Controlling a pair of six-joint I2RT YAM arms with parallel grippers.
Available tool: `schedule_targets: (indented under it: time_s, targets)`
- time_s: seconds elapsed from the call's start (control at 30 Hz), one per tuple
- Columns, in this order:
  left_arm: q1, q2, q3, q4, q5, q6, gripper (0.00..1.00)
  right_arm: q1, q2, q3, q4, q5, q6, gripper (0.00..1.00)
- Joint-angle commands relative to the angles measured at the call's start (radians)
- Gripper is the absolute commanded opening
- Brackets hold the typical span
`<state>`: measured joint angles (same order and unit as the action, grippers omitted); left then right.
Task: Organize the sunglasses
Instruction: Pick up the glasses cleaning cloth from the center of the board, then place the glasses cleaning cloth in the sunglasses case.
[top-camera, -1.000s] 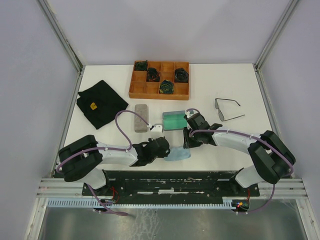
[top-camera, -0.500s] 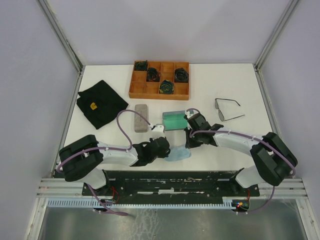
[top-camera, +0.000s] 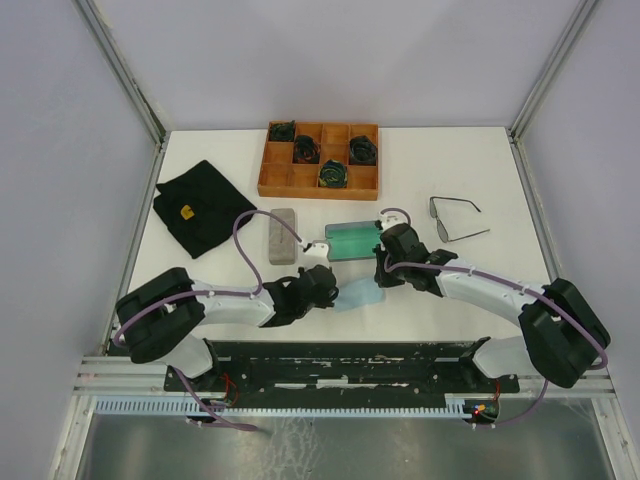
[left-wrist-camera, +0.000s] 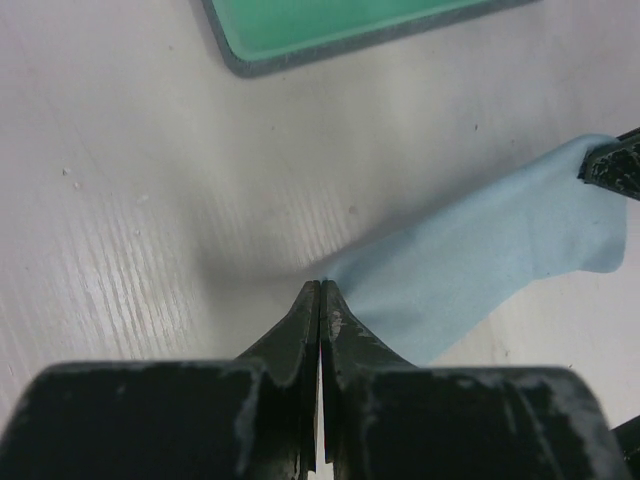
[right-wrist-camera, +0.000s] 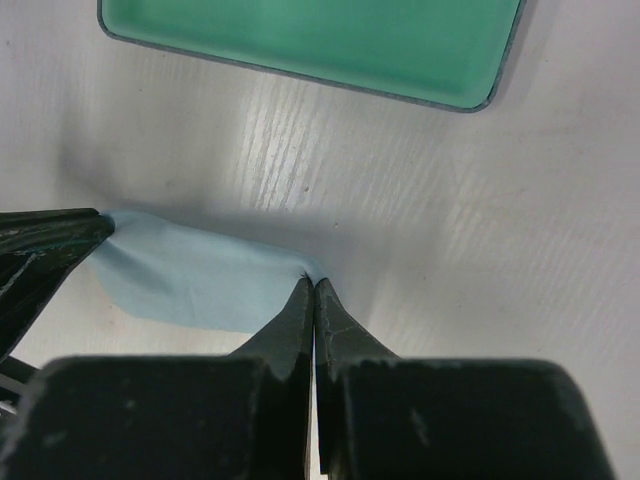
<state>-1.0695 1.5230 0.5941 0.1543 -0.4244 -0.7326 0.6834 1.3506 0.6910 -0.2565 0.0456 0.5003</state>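
Note:
One pair of sunglasses, thin dark wire frames with arms unfolded, lies at the right of the table, apart from both arms. A light blue cloth is stretched between my two grippers. My left gripper is shut on one corner of the cloth, its tips pinched together. My right gripper is shut on the opposite corner of the cloth, tips closed. An open case with green lining lies just beyond the cloth.
A closed grey case lies left of the open case. A black cloth is at the left. A wooden compartment tray at the back holds several dark green coiled bundles. Frame posts stand at the table's back corners.
My right gripper has shut on the blue cloth. Both grippers have moved slightly toward the back with the cloth, which now hangs drawn out between them.

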Motion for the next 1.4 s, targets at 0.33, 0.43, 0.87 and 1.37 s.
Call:
schedule_targets:
  time_s: [0.33,0.43,0.87,1.37]
  targets:
    - [0.065,0.017,0.108,0.107,-0.006,0.16,0.03,-0.014,0.023,0.032,0.088,0.064,0.012,0.0]
    - [0.081,0.02,0.119,0.105,-0.002,0.169,0.03,-0.019,0.025,0.02,0.104,0.066,0.03,0.0]
    - [0.157,0.057,0.163,0.159,0.022,0.226,0.03,-0.05,0.092,0.024,0.312,0.084,0.043,0.0]
    - [0.204,0.127,0.236,0.205,0.07,0.297,0.03,-0.117,0.124,0.094,0.31,0.103,-0.021,0.0]
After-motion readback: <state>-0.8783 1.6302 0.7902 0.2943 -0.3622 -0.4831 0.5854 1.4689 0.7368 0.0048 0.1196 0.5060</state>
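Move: The open green-lined case that the held cloth is being taken to lies about 13 cm ahead of the left hand, 5 cm to its right and a couple of cm lower; from the right hand it is some 11 cm ahead, 8 cm left and 4 cm down. The closed grey case stands about 14 cm ahead and 14 cm left of the left hand. The sunglasses lie roughly 18 cm ahead and 20 cm right of the right hand, nearly 5 cm lower. Both grippers stay shut, pinching the pale-blue cleaning cloth between them, and carry it forward towards the open case, the left hand about 10 cm while climbing some 5 cm and easing slightly to the right. The right hand creeps at first, then hurries after it for about 8 cm, staying nearly level but for a small late rise, while both wrists tip their fingers up some 10 degrees and the right one also turns a little clockwise. ##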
